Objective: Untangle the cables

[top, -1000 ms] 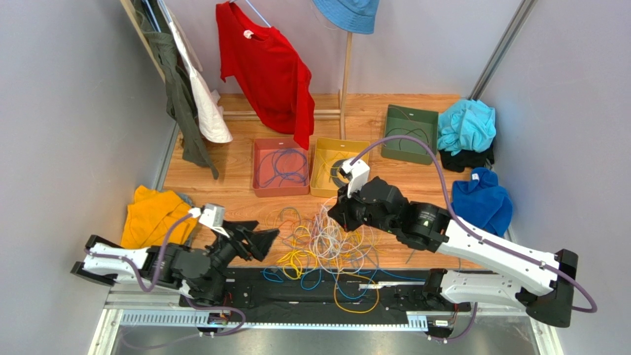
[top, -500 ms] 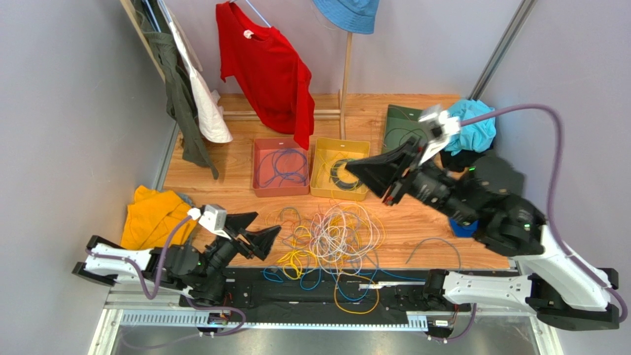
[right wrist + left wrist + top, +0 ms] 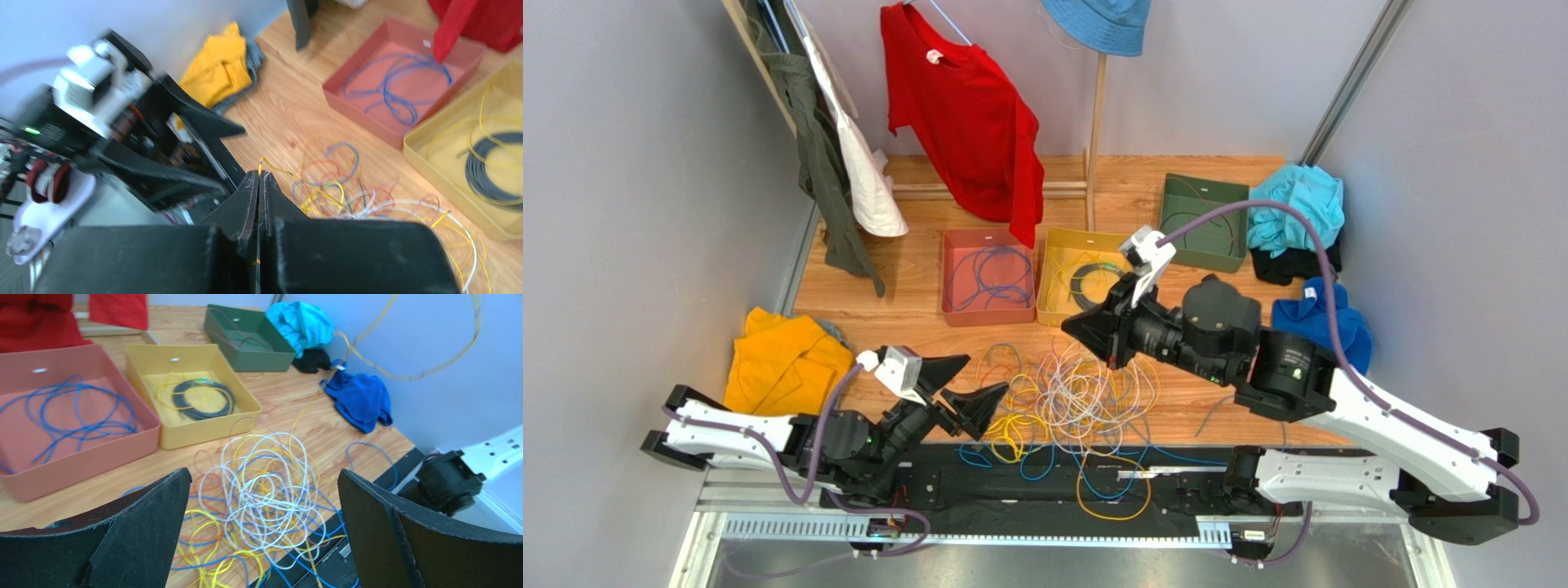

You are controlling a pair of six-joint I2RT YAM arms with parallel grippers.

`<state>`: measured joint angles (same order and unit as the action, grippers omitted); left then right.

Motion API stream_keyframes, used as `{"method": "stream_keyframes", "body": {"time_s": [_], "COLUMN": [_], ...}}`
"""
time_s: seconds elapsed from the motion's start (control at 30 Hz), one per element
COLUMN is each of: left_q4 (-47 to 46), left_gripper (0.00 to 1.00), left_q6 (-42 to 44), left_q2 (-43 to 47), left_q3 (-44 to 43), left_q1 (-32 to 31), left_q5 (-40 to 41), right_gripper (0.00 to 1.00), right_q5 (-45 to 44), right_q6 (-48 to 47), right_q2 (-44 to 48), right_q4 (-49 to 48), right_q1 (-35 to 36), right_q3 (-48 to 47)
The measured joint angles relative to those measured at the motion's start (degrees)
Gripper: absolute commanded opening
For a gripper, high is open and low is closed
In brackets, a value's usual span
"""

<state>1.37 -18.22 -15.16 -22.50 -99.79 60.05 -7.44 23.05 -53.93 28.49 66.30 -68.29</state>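
The cables (image 3: 1075, 398) lie as a loose tangle of white, yellow, blue and orange loops on the wooden table near the front edge, also seen in the left wrist view (image 3: 264, 496). My left gripper (image 3: 962, 385) hovers just left of the tangle, open wide with nothing between its fingers (image 3: 153, 533). My right gripper (image 3: 1071, 326) hangs above the tangle's far side, shut on a thin yellow cable (image 3: 288, 171) that sticks out of its tips and trails down to the pile. A raised yellow strand (image 3: 368, 352) loops through the air.
Behind the tangle stand a red tray (image 3: 989, 319) with a blue cable, a yellow tray (image 3: 1051, 276) with a black coil and a green tray (image 3: 1167, 221). A yellow cloth (image 3: 775, 361) lies left, blue (image 3: 1320, 325) and cyan (image 3: 1293, 208) cloths right, and clothes hang at the back.
My right arm rose from the tangle, swung far right and up, then came back left over the pile, still shut. My left gripper opened a bit wider and edged toward the tangle.
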Motion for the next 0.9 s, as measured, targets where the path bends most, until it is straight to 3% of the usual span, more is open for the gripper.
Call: {"method": "stream_keyframes", "body": {"time_s": [0.17, 0.37, 0.5, 0.67, 0.9], "left_q4": [-17.0, -32.3, -38.4, -46.2, -59.7], "left_gripper": [0.99, 0.99, 0.99, 0.99, 0.99], "left_q6": [7.9, 13.3, 13.1, 9.9, 8.5], "left_q2": [-1.9, -13.1, -16.5, -20.9, -38.8], "left_q3": [8.3, 10.9, 10.9, 10.9, 10.2], "left_q1": [0.0, 0.1, 2.4, 10.0, 12.9], "left_q5": [-3.7, -4.3, -7.1, -14.9, -22.8], "right_gripper": [0.00, 0.00, 0.00, 0.00, 0.00], "right_q5": [0.6, 2.5, 4.5, 8.4, 12.8], "right_q6": [-0.2, -0.1, 0.1, 1.7, 4.4], "right_q2": [-1.1, -2.8, -4.6, -4.9, -4.8], "right_q4": [-0.5, -0.5, 0.1, -0.1, -0.5], "right_q1": [0.0, 0.0, 0.1, 0.1, 0.2], "right_q3": [-7.9, -12.2, -15.5, -18.6, -19.5]}}
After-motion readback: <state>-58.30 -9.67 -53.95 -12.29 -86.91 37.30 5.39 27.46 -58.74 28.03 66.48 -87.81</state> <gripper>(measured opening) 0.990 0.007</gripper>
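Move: The tangle of cables lies about 12 cm ahead, 13 cm right and 24 cm below the open left hand. From the shut right hand, which already holds a yellow cable, it is roughly 9 cm ahead, 5 cm right and 34 cm down. The yellow box stands some 30 cm ahead, 4 cm right and 33 cm below the right hand; the red box is about 31 cm ahead and 11 cm left of that hand, equally low. Right hand lifts its pinched yellow cable about 13 cm from the tangle; open left hand sweeps right 10 cm. ##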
